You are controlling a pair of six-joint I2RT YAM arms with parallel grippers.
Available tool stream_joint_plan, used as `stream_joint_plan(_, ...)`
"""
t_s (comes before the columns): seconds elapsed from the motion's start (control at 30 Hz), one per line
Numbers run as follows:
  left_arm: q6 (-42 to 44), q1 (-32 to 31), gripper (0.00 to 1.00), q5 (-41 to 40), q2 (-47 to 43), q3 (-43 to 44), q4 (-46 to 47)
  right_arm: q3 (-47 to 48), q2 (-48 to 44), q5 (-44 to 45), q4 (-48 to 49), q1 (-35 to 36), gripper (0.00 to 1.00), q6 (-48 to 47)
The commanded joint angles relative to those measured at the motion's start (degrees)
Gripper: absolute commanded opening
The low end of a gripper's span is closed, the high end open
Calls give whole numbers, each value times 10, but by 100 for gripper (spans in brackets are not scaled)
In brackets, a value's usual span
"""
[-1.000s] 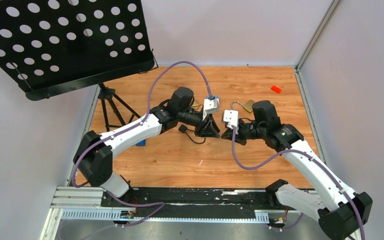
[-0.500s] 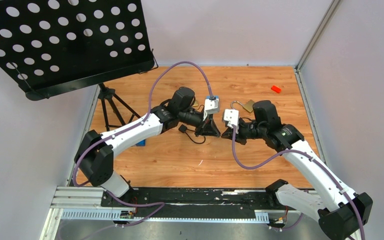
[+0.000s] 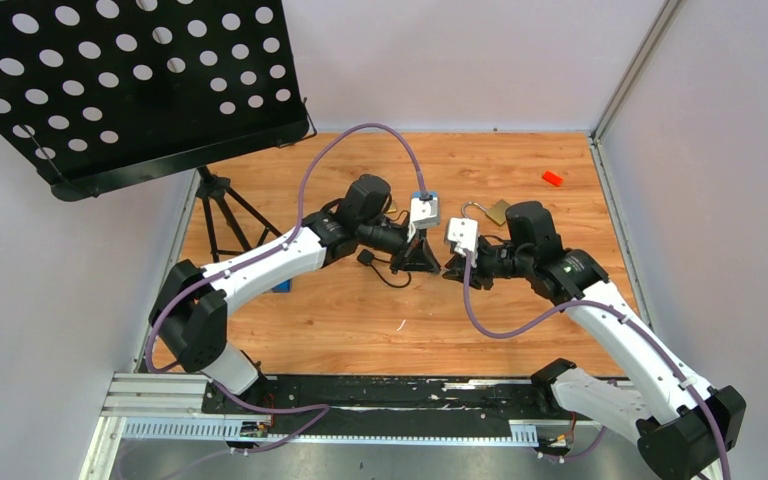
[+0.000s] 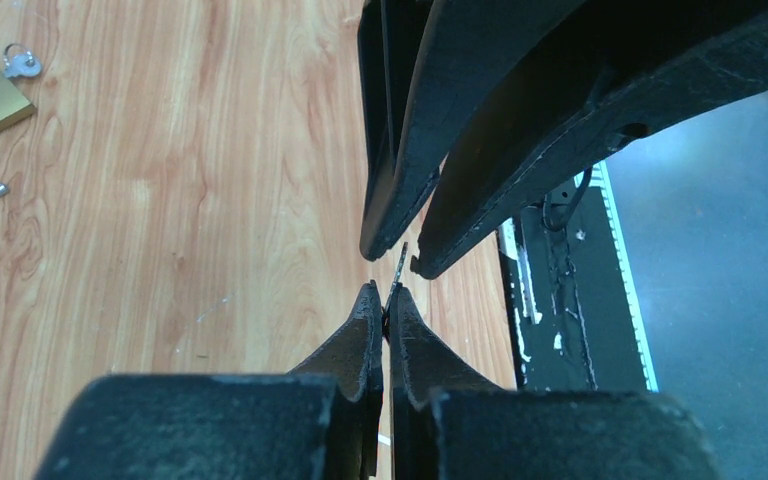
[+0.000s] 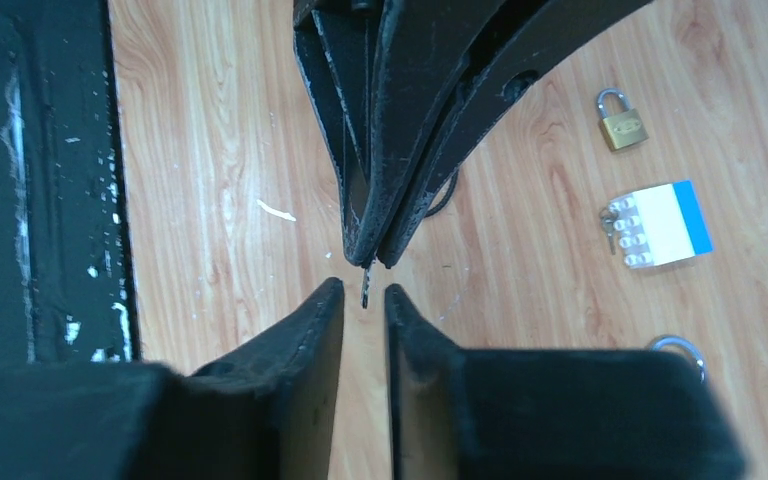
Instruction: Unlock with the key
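Observation:
The key [image 4: 400,265] is a thin grey sliver pinched between the tips of my left gripper [image 4: 382,300], which is shut on it. It sticks out toward my right gripper [image 5: 364,293], whose fingers [image 5: 332,300] stand slightly apart on either side of the key [image 5: 365,285] without pressing it. In the top view the two grippers meet tip to tip above mid-table, the left gripper [image 3: 432,266] facing the right gripper [image 3: 448,270]. A large brass padlock [image 3: 497,211] with a raised shackle lies behind the right wrist. A small brass padlock [image 5: 621,120] lies farther off.
A black perforated music stand [image 3: 130,80] on a tripod [image 3: 222,210] stands at the back left. A white and blue block [image 5: 660,225] with spare keys, a black cable with a blocky end [image 3: 367,257] and a red piece [image 3: 552,178] lie on the wooden table.
My left gripper has shut on the key. My right gripper has opened a little and let the key go. Both arms have barely moved.

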Motion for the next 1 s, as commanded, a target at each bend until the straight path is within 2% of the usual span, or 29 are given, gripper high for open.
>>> stream_joint_plan(0.0, 13, 11, 0, -13, -25, 12, -6, -7, -21, 18, 27, -1, 30, 6)
stream_joint_plan(0.1, 25, 27, 0, -12, -36, 7, -23, -10, -20, 30, 29, -1, 50, 7)
stream_joint_plan(0.17, 41, 39, 0, -14, -46, 1, -42, -10, -17, 35, 31, -1, 56, 8)
stream_joint_plan(0.33, 101, 73, 0, -43, -84, -15, -118, -10, 3, 38, 54, -1, 61, 11)
stream_joint_plan(0.5, 161, 121, 0, -94, -143, -37, -210, 3, 72, 35, 96, 0, 62, 33)
stream_joint_plan(0.7, 248, 171, 0, -142, -240, -85, -320, 33, 191, 49, 175, 3, 69, 86)
stream_joint_plan(0.97, 290, 173, 0, -173, -355, -145, -408, 147, 399, 112, 231, 81, 74, 96)
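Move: The right hand, facing the left one across the key that the left fingers hold, goes for the black cable lock: about 10 cm ahead of it, 11 cm to its left and 19 cm below. A small brass padlock lies some 15 cm beyond the cable lock, and the white-and-blue block as far beyond it and 8 cm to its right. From the left hand the cable lock is about 10 cm ahead, 9 cm to the left and 20 cm below. The right fingers, already parting, open wide beside the key with the hand nearly still, then the right hand sweeps forward and down about 9 cm each and some 6 cm left towards the black cable lock, tipping roughly 10 degrees and staying above it. The left hand keeps the key pinched and draws it off to the left by nearly 20 cm, bowing a little forward and back again, while its fingers turn some 30 degrees to point further down. ##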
